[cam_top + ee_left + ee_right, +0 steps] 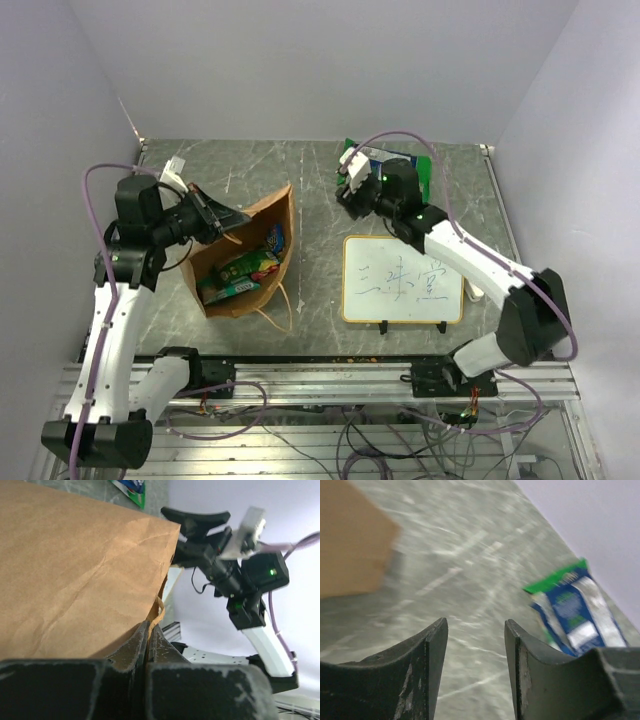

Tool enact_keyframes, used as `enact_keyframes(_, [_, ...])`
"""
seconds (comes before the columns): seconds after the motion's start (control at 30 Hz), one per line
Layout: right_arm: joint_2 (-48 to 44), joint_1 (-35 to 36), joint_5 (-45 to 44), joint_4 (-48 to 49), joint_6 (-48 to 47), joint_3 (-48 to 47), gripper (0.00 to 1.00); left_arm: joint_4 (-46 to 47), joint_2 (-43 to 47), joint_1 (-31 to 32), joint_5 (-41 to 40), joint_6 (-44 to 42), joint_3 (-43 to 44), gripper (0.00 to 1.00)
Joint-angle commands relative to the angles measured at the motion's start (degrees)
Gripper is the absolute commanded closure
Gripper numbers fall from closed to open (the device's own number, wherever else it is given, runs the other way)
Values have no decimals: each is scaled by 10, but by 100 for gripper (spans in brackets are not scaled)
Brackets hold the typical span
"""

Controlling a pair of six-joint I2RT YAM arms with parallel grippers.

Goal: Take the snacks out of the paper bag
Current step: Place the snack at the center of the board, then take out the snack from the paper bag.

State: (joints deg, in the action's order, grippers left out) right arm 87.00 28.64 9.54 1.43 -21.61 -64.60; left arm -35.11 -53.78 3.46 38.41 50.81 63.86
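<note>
The brown paper bag [262, 215] stands upright left of centre, its mouth facing up. Several glossy packets [243, 270] show inside it: green, blue and yellow ones. My left gripper [232, 222] is shut on the bag's handle; in the left wrist view the fingers [131, 645] pinch the paper cord [80, 570]. A green bag with a blue-white label [570, 605] lies on the table at the back right, partly hidden under my right arm in the top view [418, 170]. My right gripper [345, 185] is open and empty above the table, between the two.
An orange-framed whiteboard [402, 279] with writing lies flat at the right centre. The grey marbled table [300, 165] ends at white walls behind and at both sides. A metal rail [320, 375] runs along the near edge.
</note>
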Motion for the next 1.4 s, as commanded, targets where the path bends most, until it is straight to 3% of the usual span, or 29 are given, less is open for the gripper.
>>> enact_keyframes(0.0, [-82,56,51,-80,90,-1,52,85,45,1,33,98,-40,93])
enact_keyframes(0.2, [-191,146,68,-98,149,34,52,186,84,1,63,202,-101,93])
enact_keyframes(0.47, [-282,235,98,-131,139,43,51,-33,53,1,42,74,2,93])
enact_keyframes(0.6, [-317,275,146,-139,66,48,49,-42,55,2,50,68,0,93])
enact_keyframes(0.83, [-249,367,150,-183,-82,-11,48,5,73,2,57,97,-19,93])
enact_keyframes(0.97, [-189,406,98,-177,-127,-21,48,8,69,1,66,87,-21,93])
enact_keyframes(1.2, [-102,429,50,-87,-241,35,46,-27,59,2,44,47,16,93])
enact_keyframes(1.37, [-17,433,20,-69,-292,-1,46,-26,57,1,42,34,19,93])
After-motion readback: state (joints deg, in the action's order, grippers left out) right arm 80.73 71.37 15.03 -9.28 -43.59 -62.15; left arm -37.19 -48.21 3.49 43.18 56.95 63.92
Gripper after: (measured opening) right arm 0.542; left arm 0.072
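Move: The green snacks left in the paper bag lie about 12 cm back, 29 cm to the left and 15 cm below my empty right hand; the blue packet leaning inside is some 8 cm right of them and 8 cm farther out. From that hand the whiteboard is about 12 cm back, 14 cm right, and the packets already set down are 18 cm ahead, 13 cm right. From my left hand the green snacks are about 4 cm ahead, 3 cm left and 26 cm below. I bring my open, empty right hand back about 30 cm and some 8 cm left, rising past the whiteboard, then swing farther left and sink roughly 13 cm to the bag's mouth, turning some 55 degrees counter-clockwise so the fingers face in at the snacks. My left hand keeps its pinch on the bag's handle, drawing it back about 4 cm and slightly up. ##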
